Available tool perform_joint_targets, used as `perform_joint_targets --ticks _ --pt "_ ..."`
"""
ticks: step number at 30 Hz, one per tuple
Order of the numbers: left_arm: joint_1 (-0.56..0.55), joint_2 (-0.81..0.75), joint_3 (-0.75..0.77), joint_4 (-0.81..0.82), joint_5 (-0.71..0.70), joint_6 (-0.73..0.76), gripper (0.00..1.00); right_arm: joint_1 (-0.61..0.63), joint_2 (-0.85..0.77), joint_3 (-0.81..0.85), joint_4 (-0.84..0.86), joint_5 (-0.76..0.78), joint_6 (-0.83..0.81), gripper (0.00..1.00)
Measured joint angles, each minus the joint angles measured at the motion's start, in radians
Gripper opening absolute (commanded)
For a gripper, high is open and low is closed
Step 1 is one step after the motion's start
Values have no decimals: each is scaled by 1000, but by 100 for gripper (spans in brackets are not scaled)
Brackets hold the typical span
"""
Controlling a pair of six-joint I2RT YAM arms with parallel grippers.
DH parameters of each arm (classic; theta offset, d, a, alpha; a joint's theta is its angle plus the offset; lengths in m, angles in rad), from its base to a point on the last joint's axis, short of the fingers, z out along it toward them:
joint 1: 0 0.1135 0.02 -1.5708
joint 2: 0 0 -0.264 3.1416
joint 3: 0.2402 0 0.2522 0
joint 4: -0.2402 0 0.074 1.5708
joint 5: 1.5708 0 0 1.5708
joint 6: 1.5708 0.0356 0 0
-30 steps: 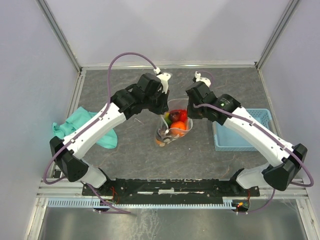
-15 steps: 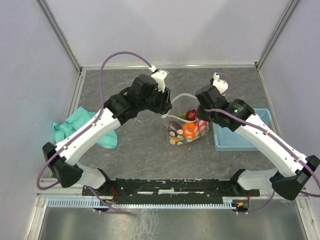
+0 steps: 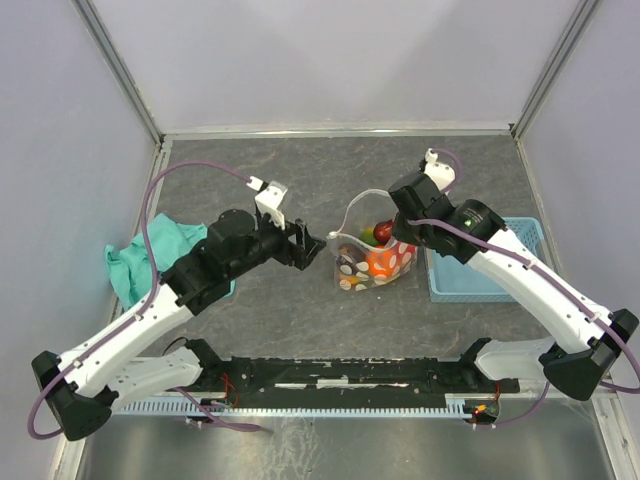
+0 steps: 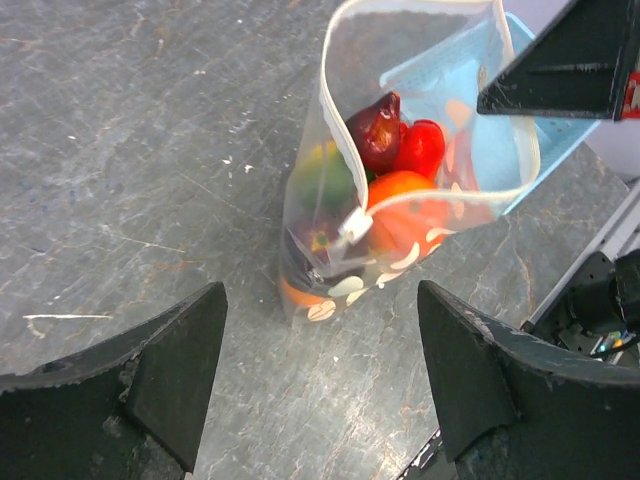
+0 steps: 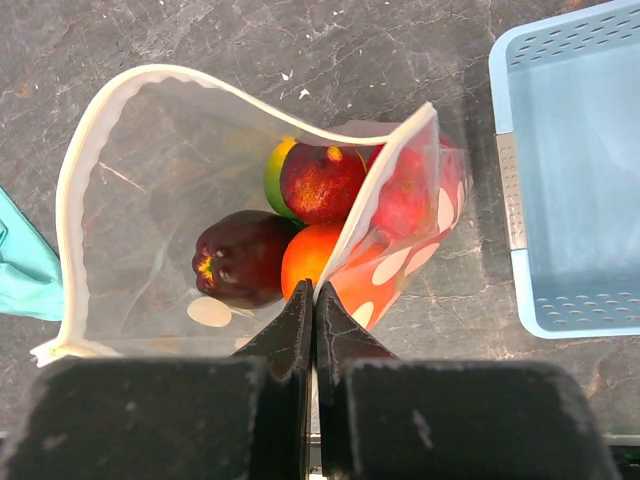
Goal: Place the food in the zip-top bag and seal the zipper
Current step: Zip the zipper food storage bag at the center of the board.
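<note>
The zip-top bag (image 3: 375, 258) stands open on the table, its mouth gaping. Inside lies the food: a dark purple piece (image 5: 243, 257), a red one (image 5: 322, 182), an orange one (image 5: 310, 260) and a green-yellow one (image 5: 275, 175). My right gripper (image 5: 314, 285) is shut on the bag's rim at the whitish zipper (image 5: 385, 190), holding that side up. My left gripper (image 3: 308, 247) is open to the left of the bag and apart from it. In the left wrist view the bag (image 4: 400, 200) stands beyond the wide-spread left gripper (image 4: 320, 300), with nothing between the fingers.
A blue plastic basket (image 3: 485, 260) sits just right of the bag. A teal cloth (image 3: 150, 255) lies crumpled at the left, under the left arm. Metal frame rails line the table's edges.
My left gripper let go of the bag's rim, opened wide and drew back to the left. The right gripper carried the bag a little to the right, and it now leans that way.
</note>
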Motion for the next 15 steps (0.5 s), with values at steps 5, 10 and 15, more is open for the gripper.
perform_joint_targets --ticks 5,10,15 --pt "0 -50 -200 201 50 0 83 0 0 -4 0 0 3 2" --pt "0 -43 -320 351 76 0 82 0 -2 -9 5 -2 3 2" --pt "0 -26 -414 561 77 1 80 0 -11 -23 7 -3 3 1"
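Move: The zip bag hangs open, the left end of its zipper about 5 cm ahead of the left hand, 5 cm to its right and 6 cm below. The food pile in the bag lies some 5 cm ahead, 13 cm right and 14 cm below the left hand. From the right hand, shut on the other side of the rim, that zipper end is about 14 cm left, 1 cm ahead and 3 cm lower; the blue basket sits roughly 19 cm right, 2 cm ahead and 20 cm below. The zipper's left end is approached by the left hand from above and to its left: the hand sinks about 6 cm, most of it early on, and eases some 2 cm to the right, while its fingers, staying wide open, tip up by about 10 degrees. The right hand keeps its pinch on the rim almost without moving, holding the bag up. ##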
